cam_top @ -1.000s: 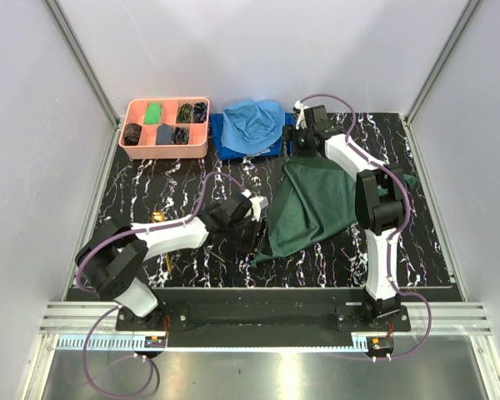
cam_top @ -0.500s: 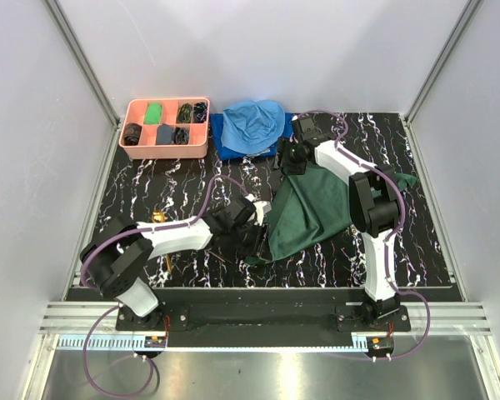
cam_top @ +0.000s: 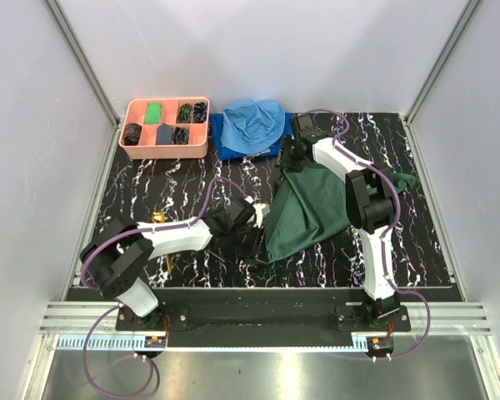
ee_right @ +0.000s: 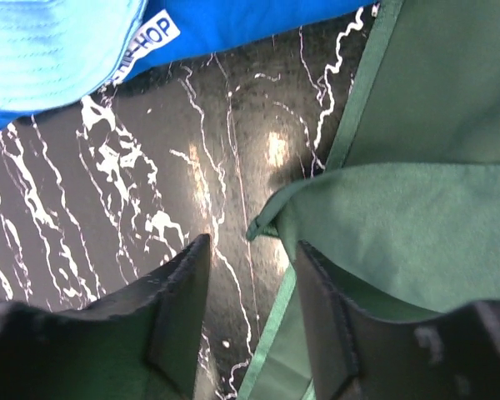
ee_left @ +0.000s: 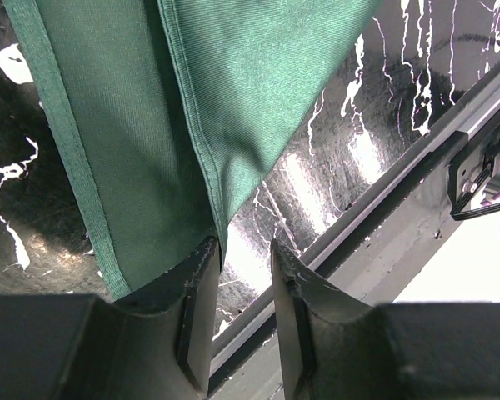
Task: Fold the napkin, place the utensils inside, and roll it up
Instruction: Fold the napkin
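Observation:
The dark green napkin (cam_top: 312, 208) lies folded into a rough triangle on the black marbled mat. My left gripper (cam_top: 255, 242) is low at its near-left corner. In the left wrist view the jaws (ee_left: 240, 243) stand open with only mat between them, and the napkin's hem (ee_left: 192, 158) ends at the left finger (ee_left: 202, 275). My right gripper (cam_top: 292, 152) is at the far corner. Its jaws (ee_right: 250, 246) are open, with the folded napkin corner (ee_right: 271, 217) just ahead of the tips. Small gold utensil pieces (cam_top: 157, 218) show behind and in front of the left arm, mostly hidden.
A pink tray (cam_top: 165, 154) of small items stands at the back left. A light blue hat (cam_top: 254, 121) lies on a royal-blue cloth (cam_top: 232, 148) just behind the right gripper. Both also show in the right wrist view (ee_right: 50, 50) (ee_right: 250, 21). The table's front rail (ee_left: 400, 167) runs close to the left gripper.
My right gripper has moved left and nearer, to the napkin's far corner. My left gripper has barely moved from the napkin's near corner. The napkin's far tip has shifted slightly left.

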Motion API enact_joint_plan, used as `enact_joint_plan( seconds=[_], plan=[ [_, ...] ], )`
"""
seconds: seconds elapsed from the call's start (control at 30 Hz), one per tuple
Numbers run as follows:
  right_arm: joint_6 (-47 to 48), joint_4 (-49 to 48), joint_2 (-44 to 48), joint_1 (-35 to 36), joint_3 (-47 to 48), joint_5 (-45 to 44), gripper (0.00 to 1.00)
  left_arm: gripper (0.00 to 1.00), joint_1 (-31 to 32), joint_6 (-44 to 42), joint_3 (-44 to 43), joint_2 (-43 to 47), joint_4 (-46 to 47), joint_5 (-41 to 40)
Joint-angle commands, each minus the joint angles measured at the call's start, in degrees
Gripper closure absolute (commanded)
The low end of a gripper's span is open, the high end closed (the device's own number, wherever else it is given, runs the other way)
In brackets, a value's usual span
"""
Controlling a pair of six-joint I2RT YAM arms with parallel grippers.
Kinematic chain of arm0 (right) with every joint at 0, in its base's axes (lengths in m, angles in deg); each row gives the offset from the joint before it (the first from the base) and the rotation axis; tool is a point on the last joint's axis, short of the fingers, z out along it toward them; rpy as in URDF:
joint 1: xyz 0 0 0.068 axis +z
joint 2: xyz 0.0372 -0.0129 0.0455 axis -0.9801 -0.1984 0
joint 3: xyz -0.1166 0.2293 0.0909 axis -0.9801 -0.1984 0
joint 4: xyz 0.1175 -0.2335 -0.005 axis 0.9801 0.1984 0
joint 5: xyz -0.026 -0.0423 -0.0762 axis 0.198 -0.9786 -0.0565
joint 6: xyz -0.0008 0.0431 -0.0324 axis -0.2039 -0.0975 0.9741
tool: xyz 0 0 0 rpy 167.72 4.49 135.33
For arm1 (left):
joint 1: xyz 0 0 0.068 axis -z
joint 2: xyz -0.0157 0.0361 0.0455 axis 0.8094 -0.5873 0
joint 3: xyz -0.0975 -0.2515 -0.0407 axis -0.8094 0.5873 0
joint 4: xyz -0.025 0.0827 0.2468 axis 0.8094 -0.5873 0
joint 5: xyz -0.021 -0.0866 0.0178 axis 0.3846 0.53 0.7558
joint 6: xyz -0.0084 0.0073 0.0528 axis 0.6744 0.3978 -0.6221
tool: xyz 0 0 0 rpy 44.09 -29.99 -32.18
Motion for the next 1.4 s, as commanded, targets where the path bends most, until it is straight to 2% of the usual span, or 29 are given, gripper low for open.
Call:
enact_joint_plan(
  seconds=[0.0, 0.4, 0.63, 0.73, 0.77, 0.93, 1.17, 1.37],
  plan=[
    [-1.8, 0.2, -2.7, 0.0, 4.3, -1.2, 0.49, 0.67, 0.2, -0.4, 0.3, -0.1, 1.0, -0.1],
    [-2.5, 3.0, -8.1, -0.1, 11.5, -2.8, 0.63, 0.77, 0.2, -0.4, 0.3, -0.5, 0.9, 0.4],
    [-1.6, 4.5, -10.3, -0.1, 13.3, -2.8, 0.78, 0.8, 0.2, -0.7, 0.4, -0.4, 1.0, 0.5],
    [-1.2, 5.0, -10.2, -0.1, 13.2, -3.3, 0.99, 0.84, 0.2, -0.6, 0.6, -0.3, 1.0, 0.2],
    [-1.0, 5.2, -9.6, -0.3, 13.1, -3.6, 1.0, 0.89, 0.2, -0.5, 0.7, -0.1, 1.0, 0.2],
    [-0.5, 5.9, -6.8, -2.4, 11.5, -4.6, 1.0, 1.0, 0.2, 0.0, 1.9, 1.9, 1.0, -1.3],
    [1.0, 5.9, -1.1, -6.4, 8.7, -7.1, 1.0, 1.0, 0.2, 1.0, 3.4, 4.8, 1.8, -2.6],
    [1.8, 6.1, -0.2, -8.9, 7.5, -8.2, 1.0, 1.0, 0.2, 1.8, 5.0, 7.2, 2.2, -4.0]
  ],
)
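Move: Just ahead of the right hand, about 3 cm forward and 3 cm below, the napkin flap's far corner lies almost level with it sideways. From that hand, the blue hat sits some 14 cm forward and 13 cm to the left. At the left hand, the flap's near corner is only about 1 cm forward, 1 cm left and 1 cm below, with a thin stick some 14 cm to the left and 1 cm forward. Reaching down and forward about 3 cm each way, the right hand shuts on the flap's far corner, then carries it some 9 cm to the right, rising slightly and turning about 10 degrees clockwise. The left hand mostly waits in place while its fingers close on the near corner, dips about 1 cm, then eases back up and slightly left, keeping its pinch. ##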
